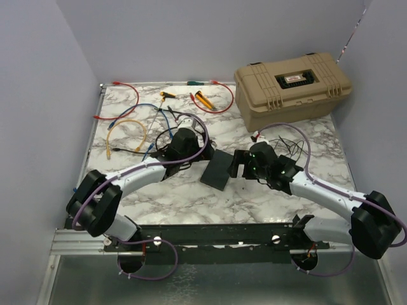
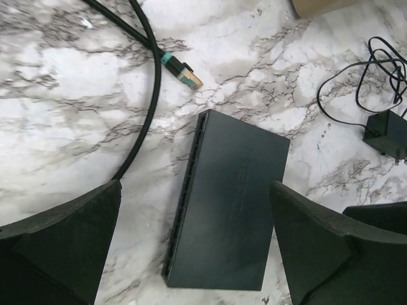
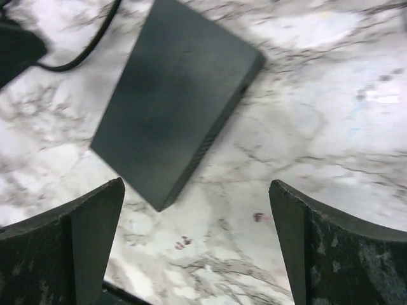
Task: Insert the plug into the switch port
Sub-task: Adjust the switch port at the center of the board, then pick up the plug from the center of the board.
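The switch (image 1: 216, 170) is a flat dark-grey box lying on the marble table between my two grippers. In the left wrist view the switch (image 2: 229, 216) shows its ports along the left long edge. The plug (image 2: 184, 73), gold-tipped with a teal boot on a black cable, lies on the marble just beyond the switch's far corner. My left gripper (image 2: 196, 185) hangs open above the switch, one finger to each side, holding nothing. My right gripper (image 3: 197, 185) is open over bare marble, with the switch (image 3: 175, 101) up and to the left of it.
A big tan case (image 1: 292, 86) stands at the back right. A small black power adapter (image 2: 386, 133) with a thin looped cord lies right of the switch. Several loose coloured cables (image 1: 127, 133) lie at the back left. Grey walls close in the table.
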Tool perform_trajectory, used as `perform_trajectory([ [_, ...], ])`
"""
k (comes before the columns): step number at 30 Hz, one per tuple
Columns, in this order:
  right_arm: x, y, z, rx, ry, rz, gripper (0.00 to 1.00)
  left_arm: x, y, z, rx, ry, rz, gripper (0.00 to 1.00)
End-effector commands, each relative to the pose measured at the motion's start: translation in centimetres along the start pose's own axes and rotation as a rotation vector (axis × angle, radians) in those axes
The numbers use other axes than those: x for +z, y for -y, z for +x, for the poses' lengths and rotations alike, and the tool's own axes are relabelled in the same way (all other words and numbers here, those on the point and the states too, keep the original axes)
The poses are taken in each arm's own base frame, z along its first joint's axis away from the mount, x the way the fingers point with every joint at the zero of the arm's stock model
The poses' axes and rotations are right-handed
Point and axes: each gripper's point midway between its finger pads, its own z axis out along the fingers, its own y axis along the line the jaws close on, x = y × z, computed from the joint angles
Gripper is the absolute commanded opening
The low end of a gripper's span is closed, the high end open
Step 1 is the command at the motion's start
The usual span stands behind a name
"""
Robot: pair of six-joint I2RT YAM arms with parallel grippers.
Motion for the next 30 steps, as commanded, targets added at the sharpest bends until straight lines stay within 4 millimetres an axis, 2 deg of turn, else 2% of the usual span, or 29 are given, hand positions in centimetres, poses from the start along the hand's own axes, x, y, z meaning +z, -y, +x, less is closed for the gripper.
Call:
perform_trajectory([
  [1,-2.2,5.3,-1.4,-0.113,0.033,0.303,1.0,-3.7,-0.8,-4.0,0.106,0.068,-0.083,0.99],
  [5,-3.7,7.2,-3.3,-0.135,0.073,0.442,1.0,-7.7,-0.4,-7.3,0.231,0.135,-0.093,0.99],
  [10,-4.8,9.1,-5.6,-0.113,0.107,0.54,1.0,-11.1,-0.2,-9.3,0.366,0.209,-0.074,0.99],
  [14,-4.7,10.2,-7.1,-0.077,0.11,0.584,1.0,-11.3,-2.4,-8.7,0.411,0.229,-0.138,0.99],
  [19,-3.5,11.7,-8.4,-0.011,0.094,0.614,1.0,-11.7,-2.9,-8.6,0.421,0.231,-0.149,0.99],
  [26,-1.2,15.7,-9.4,0.121,0.06,0.624,1.0,-12.7,-3.8,-9.0,0.435,0.268,-0.209,0.99],
  [30,-0.5,17.5,-9.8,0.15,0.042,0.646,1.0,-12.8,-3.6,-8.8,0.443,0.268,-0.208,0.99],
])
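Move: The switch lies just right of the left hand: roughly 6 cm right, 2 cm back and 6 cm below. The black cable's plug is some 9 cm ahead of this hand and 4 cm to its right, and the black cable loop's middle about 8 cm ahead and 13 cm left. For the right hand, the power adapter is about 23 cm right, 7 cm ahead and 4 cm down; the switch is some 8 cm left and 3 cm ahead. Touching nothing, both open hands part from above the switch. The right hand sweeps some 17 cm right and 8 cm forward, towards the power adapter, first rising slightly and then sinking, while turning clockwise and rolling its left side down. The left rises about 14 cm, settles back a little, and travels some 10 cm left, its fingers tilting up and its left side rolling up. ##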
